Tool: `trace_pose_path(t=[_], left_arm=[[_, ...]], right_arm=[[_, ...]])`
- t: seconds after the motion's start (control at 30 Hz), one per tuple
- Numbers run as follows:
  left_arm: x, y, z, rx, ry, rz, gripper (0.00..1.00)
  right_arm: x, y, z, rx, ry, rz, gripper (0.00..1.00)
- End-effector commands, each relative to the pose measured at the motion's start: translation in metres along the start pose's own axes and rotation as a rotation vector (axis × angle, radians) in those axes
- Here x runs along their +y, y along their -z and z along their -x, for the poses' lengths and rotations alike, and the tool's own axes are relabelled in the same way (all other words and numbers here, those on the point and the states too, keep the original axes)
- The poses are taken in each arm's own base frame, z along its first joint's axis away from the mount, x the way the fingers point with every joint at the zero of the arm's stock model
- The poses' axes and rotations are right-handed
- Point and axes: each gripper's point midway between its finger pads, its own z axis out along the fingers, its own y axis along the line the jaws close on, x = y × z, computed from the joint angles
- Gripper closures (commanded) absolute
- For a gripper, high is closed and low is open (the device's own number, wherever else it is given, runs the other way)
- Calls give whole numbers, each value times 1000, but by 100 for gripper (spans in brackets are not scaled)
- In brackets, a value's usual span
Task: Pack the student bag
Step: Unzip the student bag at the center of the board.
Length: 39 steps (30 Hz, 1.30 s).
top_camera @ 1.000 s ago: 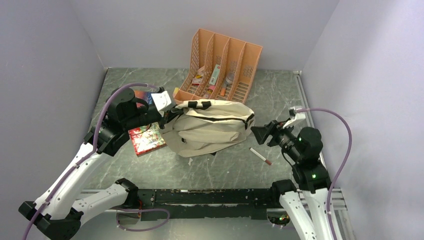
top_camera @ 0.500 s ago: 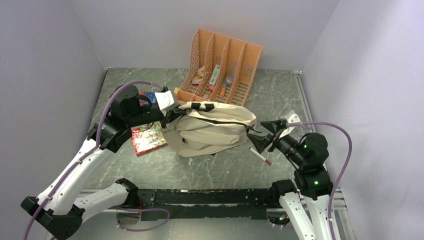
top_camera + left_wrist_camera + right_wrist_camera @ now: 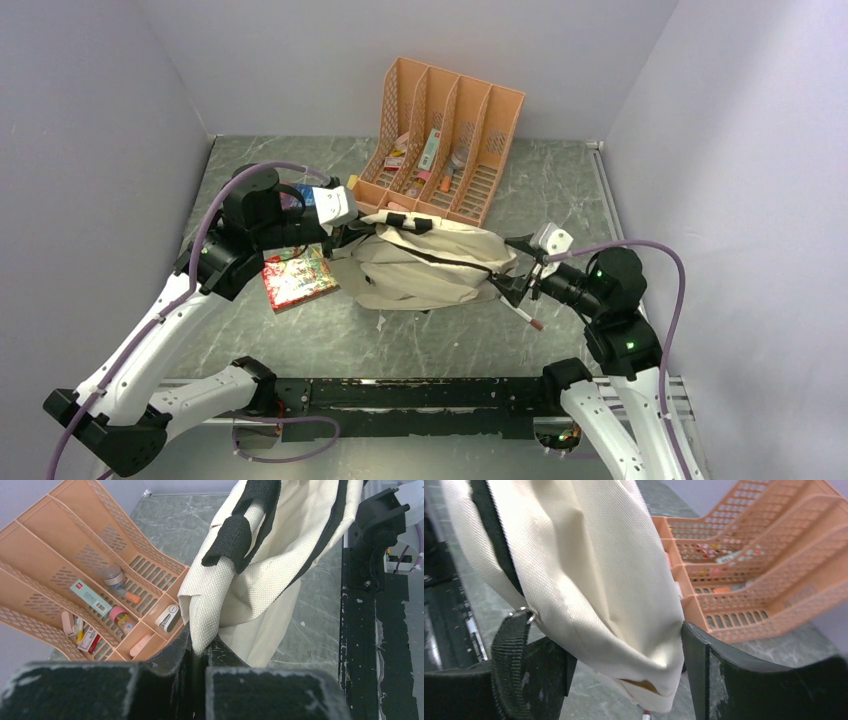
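The student bag [image 3: 425,265], a soft beige backpack with black straps and dark zippers, lies slumped mid-table in front of the organizer. My left gripper [image 3: 345,235] is at its left end, shut on a fold of the beige fabric [image 3: 207,625] below a black strap [image 3: 235,540]. My right gripper [image 3: 510,280] is at the bag's right end. Its jaws stand open, one on each side of the hanging beige corner [image 3: 624,630]. One fingertip [image 3: 694,650] touches the cloth, and a black strap with a metal ring [image 3: 516,625] lies against the other.
An orange plastic file organizer [image 3: 440,140] with small stationery stands behind the bag. A colourful book [image 3: 295,278] lies under the left arm. A white pen with a red tip [image 3: 523,313] lies on the table below the right gripper. Side walls close in the table.
My right gripper has swung left from beside the pen to the bag's right corner, and its jaws have widened. The left gripper has shifted the bag's left end slightly to the front and right.
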Motion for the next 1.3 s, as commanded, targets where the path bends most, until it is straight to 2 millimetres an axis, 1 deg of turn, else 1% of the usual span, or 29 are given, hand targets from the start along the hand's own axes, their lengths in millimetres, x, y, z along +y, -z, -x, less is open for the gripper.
trace_pose_path(t=[0.0, 0.03, 0.07, 0.17, 0.23, 0.27, 0.3, 0.33, 0.37, 0.4, 0.43, 0.53, 0.63, 0.7, 0.73, 0.87, 0.9, 0.97, 1.07, 1.13, 1.2, 1.27], left_arm=[[-1, 9, 53, -152, -137, -35, 95], [-1, 9, 54, -155, -140, -34, 95], [-1, 9, 53, -155, -139, -32, 95], [1, 9, 53, -157, -134, -21, 95], [4, 7, 52, -160, -120, 0, 95], [7, 7, 53, -165, -107, 13, 95], [14, 6, 53, -163, -89, 50, 95], [20, 6, 52, -163, -65, 84, 95], [25, 5, 53, -169, -49, 109, 95], [29, 4, 53, -171, -29, 131, 92], [33, 3, 54, -181, -11, 151, 87], [42, 0, 62, -205, 29, 178, 57], [49, 2, 73, -212, 42, 208, 34], [55, 10, 83, -230, 30, 252, 25], [57, 15, 89, -247, 24, 275, 20], [58, 31, 111, -310, 6, 318, 6], [57, 32, 117, -323, 2, 310, 4], [51, 29, 124, -338, -6, 260, 3], [37, 20, 134, -365, -24, 141, 3], [27, 14, 140, -387, -39, 76, 3], [16, 5, 146, -406, -59, 24, 3], [4, -12, 148, -398, -74, -23, 4]], right_arm=[[29, 0, 25, -76, 50, 186, 28], [32, -1, 27, -89, 42, 203, 31], [34, -1, 30, -101, 32, 217, 36], [37, -4, 30, -106, -3, 241, 59], [40, -4, 32, -121, -22, 258, 70], [42, -3, 33, -131, -26, 267, 75], [44, -2, 36, -143, -40, 275, 82], [44, -2, 41, -160, -43, 274, 94], [44, -2, 44, -167, -65, 267, 100], [41, -2, 49, -182, -76, 253, 100], [39, -2, 52, -188, -89, 243, 100], [31, -3, 59, -175, -140, 205, 100], [17, -6, 66, -128, -222, 138, 100], [3, -13, 62, -66, -315, 75, 100], [0, -16, 59, -32, -350, 70, 100], [1, -25, 49, 78, -435, 113, 100], [2, -27, 47, 92, -443, 127, 100], [3, -29, 49, 88, -451, 145, 100], [3, -34, 55, 43, -459, 157, 100], [1, -36, 55, 38, -467, 158, 100], [3, -38, 55, 42, -472, 177, 100], [4, -41, 55, 43, -482, 200, 100]])
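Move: The zip end of the student bag sits between the right hand's open fingers, about 3 cm to its left and 3 cm back, level with it; the left hand has it 26 cm to its right, 6 cm back and 5 cm lower. The left hand still pinches the bag's left end. From the right hand, the marker lies almost straight below, some 25 cm down, and the organizer about 30 cm ahead and 17 cm left. Working back and left about 4 cm, the right hand shuts its wide-open fingers on the cloth beside the zip pull, then carries this pinch some 4–5 cm forward and 3 cm up, tipping fingers down. Once that grip is made, the left hand opens wide, lets go of the bag's left end and rises about 13 cm, first swinging 4 cm forward, then back. ##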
